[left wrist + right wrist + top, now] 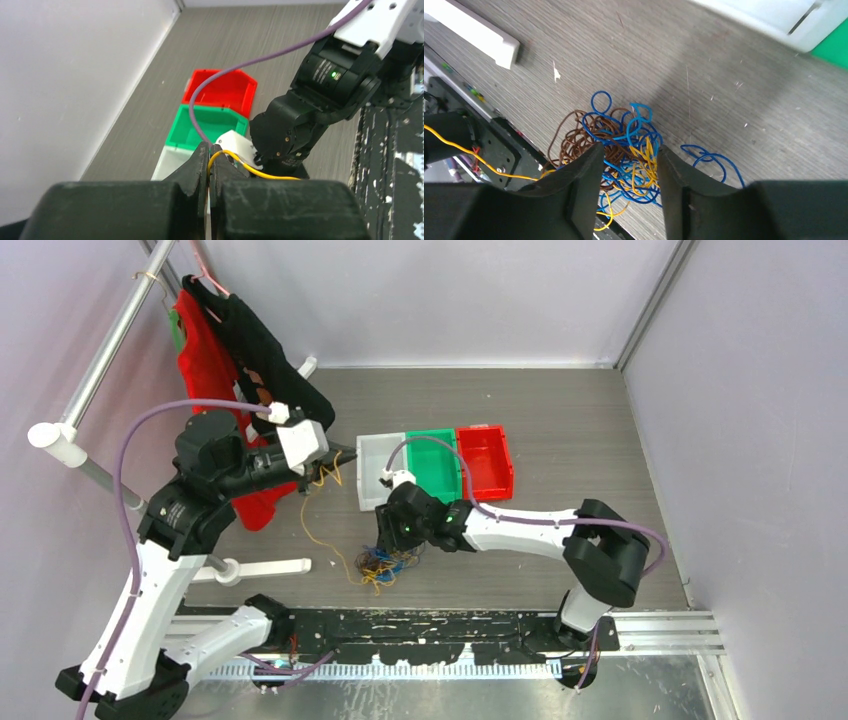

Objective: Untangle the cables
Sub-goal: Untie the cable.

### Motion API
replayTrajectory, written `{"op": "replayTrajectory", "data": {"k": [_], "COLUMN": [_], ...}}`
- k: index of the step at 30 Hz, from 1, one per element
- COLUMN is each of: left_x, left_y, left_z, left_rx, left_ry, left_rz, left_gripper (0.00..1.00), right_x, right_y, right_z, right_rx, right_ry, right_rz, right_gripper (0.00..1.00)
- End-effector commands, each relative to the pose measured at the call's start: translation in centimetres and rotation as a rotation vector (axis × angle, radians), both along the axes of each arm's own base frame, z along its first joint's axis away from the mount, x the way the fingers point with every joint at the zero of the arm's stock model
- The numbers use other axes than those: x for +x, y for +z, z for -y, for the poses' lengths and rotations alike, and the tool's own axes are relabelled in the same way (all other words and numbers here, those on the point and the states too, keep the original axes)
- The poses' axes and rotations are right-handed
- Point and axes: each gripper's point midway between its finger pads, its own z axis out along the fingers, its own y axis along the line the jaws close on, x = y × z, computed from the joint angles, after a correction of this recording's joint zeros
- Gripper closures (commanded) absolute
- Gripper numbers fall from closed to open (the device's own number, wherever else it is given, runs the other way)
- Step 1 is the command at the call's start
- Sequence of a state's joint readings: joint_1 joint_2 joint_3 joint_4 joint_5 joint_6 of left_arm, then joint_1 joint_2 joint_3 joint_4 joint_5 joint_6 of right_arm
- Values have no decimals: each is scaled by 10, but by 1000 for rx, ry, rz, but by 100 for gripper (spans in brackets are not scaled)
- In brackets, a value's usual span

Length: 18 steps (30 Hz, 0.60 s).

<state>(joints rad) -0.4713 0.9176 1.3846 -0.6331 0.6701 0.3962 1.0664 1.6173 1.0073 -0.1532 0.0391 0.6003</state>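
The cables (385, 565) lie as a small tangle of blue, yellow and brown loops (616, 127) on the grey table, close to the front rail. My right gripper (385, 540) hangs right over it. Its jaws (630, 147) stand apart astride the top of the heap, with blue and yellow strands between them and nothing pinched. My left gripper (340, 455) is raised to the upper left and is shut (209, 147) on one yellow cable (260, 173). That strand (306, 508) drops in a long loose curve down to the tangle.
White (372, 472), green (432, 462) and red (485, 458) bins stand in a row behind the right gripper. A clothes rack with red and black garments (225, 350) fills the left, its white foot (265, 567) beside the tangle. A black rail (430, 625) runs along the near edge.
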Motion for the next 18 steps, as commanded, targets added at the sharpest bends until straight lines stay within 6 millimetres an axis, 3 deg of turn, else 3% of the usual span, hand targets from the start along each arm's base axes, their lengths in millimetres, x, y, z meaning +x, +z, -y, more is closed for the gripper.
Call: {"op": "replayTrajectory", "data": {"k": [1,5,7,12,14,18], "left_x": [0,-17,-30,-58,-62,-66], "left_y": [-22,-74,-108,-177,-195,-223], "left_z": [-19,-27,-30,-34,-34,-34], "left_rx": [97,215,276,386,403,442], "left_ry": [67,21,-29,-171,-200,-253], "left_rz": [36,-41,-109,-227,-245,-264], "left_gripper": [100,100,100,99,94,71], "right_x": [-2,2,5,4,2,-1], "right_y": [11,5,2,-4,-6,-6], "right_z": [-15,6,19,46,53,61], "right_rx": [45,15,15,9,8,15], "right_ry": [8,-68,-125,-220,-237,-248], "right_rz": [-8,-13,-20,-42,-46,-40], "right_gripper": [58,87,96,99,99,99]}}
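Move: The cable tangle lies between and just under the right hand's open fingertips, its middle about 2 cm back, 2 cm left and 4 cm below. The white tray's middle is some 14 cm ahead of the right hand, 1 cm left and 5 cm below; the green tray is 15 cm ahead and 9 cm right, at the same height. The left hand, already holding the yellow cable, has the tangle some 36 cm below, about 3 cm back and 2 cm right. The right fingers shut on brown, blue and yellow strands at the tangle's edge, sinking about 2 cm, then drag them some 6 cm to the right, turning about 10 degrees clockwise. Meanwhile the left hand brings the yellow cable down fast, over 20 cm, also coming back about 6 cm and left 4 cm, rolling and tipping some 30 degrees and starting to part its fingers near the end. ##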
